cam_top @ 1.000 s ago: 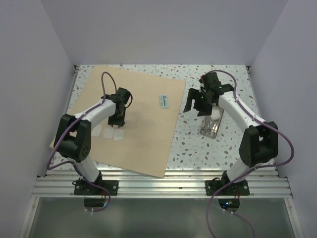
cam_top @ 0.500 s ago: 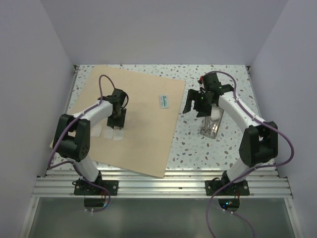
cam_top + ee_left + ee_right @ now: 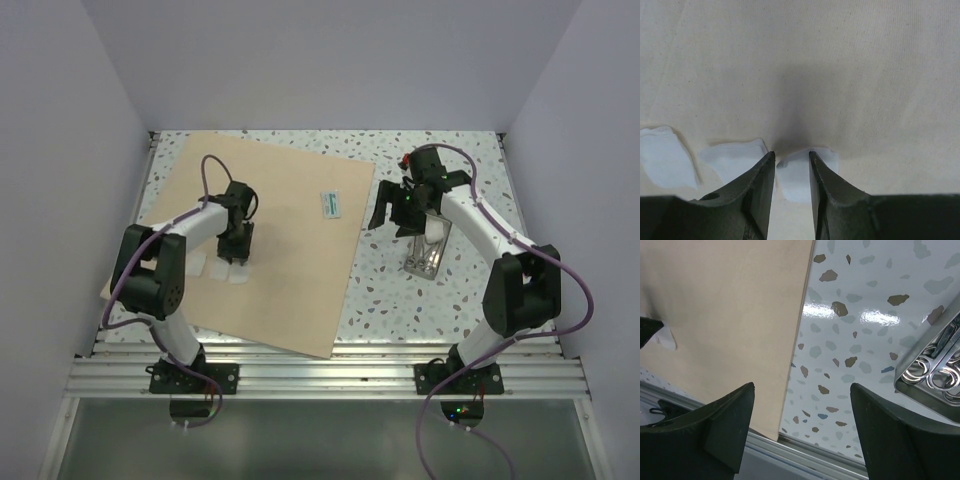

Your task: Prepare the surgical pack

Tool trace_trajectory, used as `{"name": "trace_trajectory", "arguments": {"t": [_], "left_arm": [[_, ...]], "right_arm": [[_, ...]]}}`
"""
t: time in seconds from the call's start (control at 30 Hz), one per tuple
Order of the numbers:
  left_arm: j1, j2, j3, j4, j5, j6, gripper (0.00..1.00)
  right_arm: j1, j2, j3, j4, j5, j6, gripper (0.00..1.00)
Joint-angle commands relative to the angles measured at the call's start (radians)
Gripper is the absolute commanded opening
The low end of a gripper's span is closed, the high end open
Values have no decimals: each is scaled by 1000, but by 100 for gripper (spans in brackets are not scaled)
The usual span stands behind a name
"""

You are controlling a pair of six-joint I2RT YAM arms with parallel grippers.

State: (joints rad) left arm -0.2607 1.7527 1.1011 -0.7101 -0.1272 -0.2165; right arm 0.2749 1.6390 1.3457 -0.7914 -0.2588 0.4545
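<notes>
The tan wrap sheet (image 3: pixel 290 250) lies flat on the left half of the table. Three white gauze squares (image 3: pixel 216 268) lie in a row near its left side. My left gripper (image 3: pixel 236 255) points down over the rightmost one. In the left wrist view its jaws (image 3: pixel 791 154) stand narrowly open astride that gauze square (image 3: pixel 792 175), tips touching it. The steel tray (image 3: pixel 428 252) with ring-handled instruments (image 3: pixel 932 372) sits on the speckled tabletop at the right. My right gripper (image 3: pixel 396 220) hovers wide open between the sheet's edge and the tray, holding nothing (image 3: pixel 801 385).
A small white and green packet (image 3: pixel 330 205) lies on the sheet near its right edge. The sheet's near corner reaches almost to the aluminium rail (image 3: pixel 330 365) at the table's front. Grey walls close in the left, right and back.
The left gripper has lowered slightly over the gauze, its jaws widening briefly and narrowing again. The right arm has barely moved.
</notes>
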Motion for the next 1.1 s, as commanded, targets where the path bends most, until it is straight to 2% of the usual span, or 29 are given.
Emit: {"name": "trace_trajectory", "arguments": {"t": [0.0, 0.07, 0.17, 0.23, 0.4, 0.77, 1.07], "left_arm": [[11, 25, 2, 20, 15, 17, 37], [12, 28, -1, 26, 20, 19, 36], [12, 30, 5, 26, 24, 16, 29], [12, 24, 6, 21, 21, 11, 16], [12, -27, 34, -29, -20, -26, 0], [12, -62, 124, -209, -83, -84, 0], [15, -16, 132, -198, -215, -38, 0]], "right_arm": [[6, -1, 13, 14, -31, -5, 81], [6, 1, 13, 17, -31, -7, 81], [6, 7, 13, 15, -36, -10, 81], [7, 8, 13, 18, -37, -10, 81], [12, 10, 26, 17, -42, -11, 81], [21, 7, 23, 27, -62, -16, 81], [23, -4, 20, 14, -68, -28, 81]]}}
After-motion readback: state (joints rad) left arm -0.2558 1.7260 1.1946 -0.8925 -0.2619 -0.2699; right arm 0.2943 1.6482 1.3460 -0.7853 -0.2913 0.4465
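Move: The rightmost gauze pad of the near row lies almost under my left hand: its middle is about 3 cm back, 1 cm to the right and 1 cm below, with its far edge between the fingertips. The middle gauze is roughly 4 cm to the left and 2 cm back, the left gauze some 10 cm to the left and 1 cm back. From my right hand the rightmost gauze is about 38 cm to the left, 6 cm back and 12 cm lower. I let my left hand settle a touch lower and close its part-open fingers fully, pinching the rightmost gauze by its far edge. Then I draw it up about 3.5 cm and carry it some 3 cm left towards the middle gauze, the wrist rolling slightly, left side up by just under 10 degrees. ##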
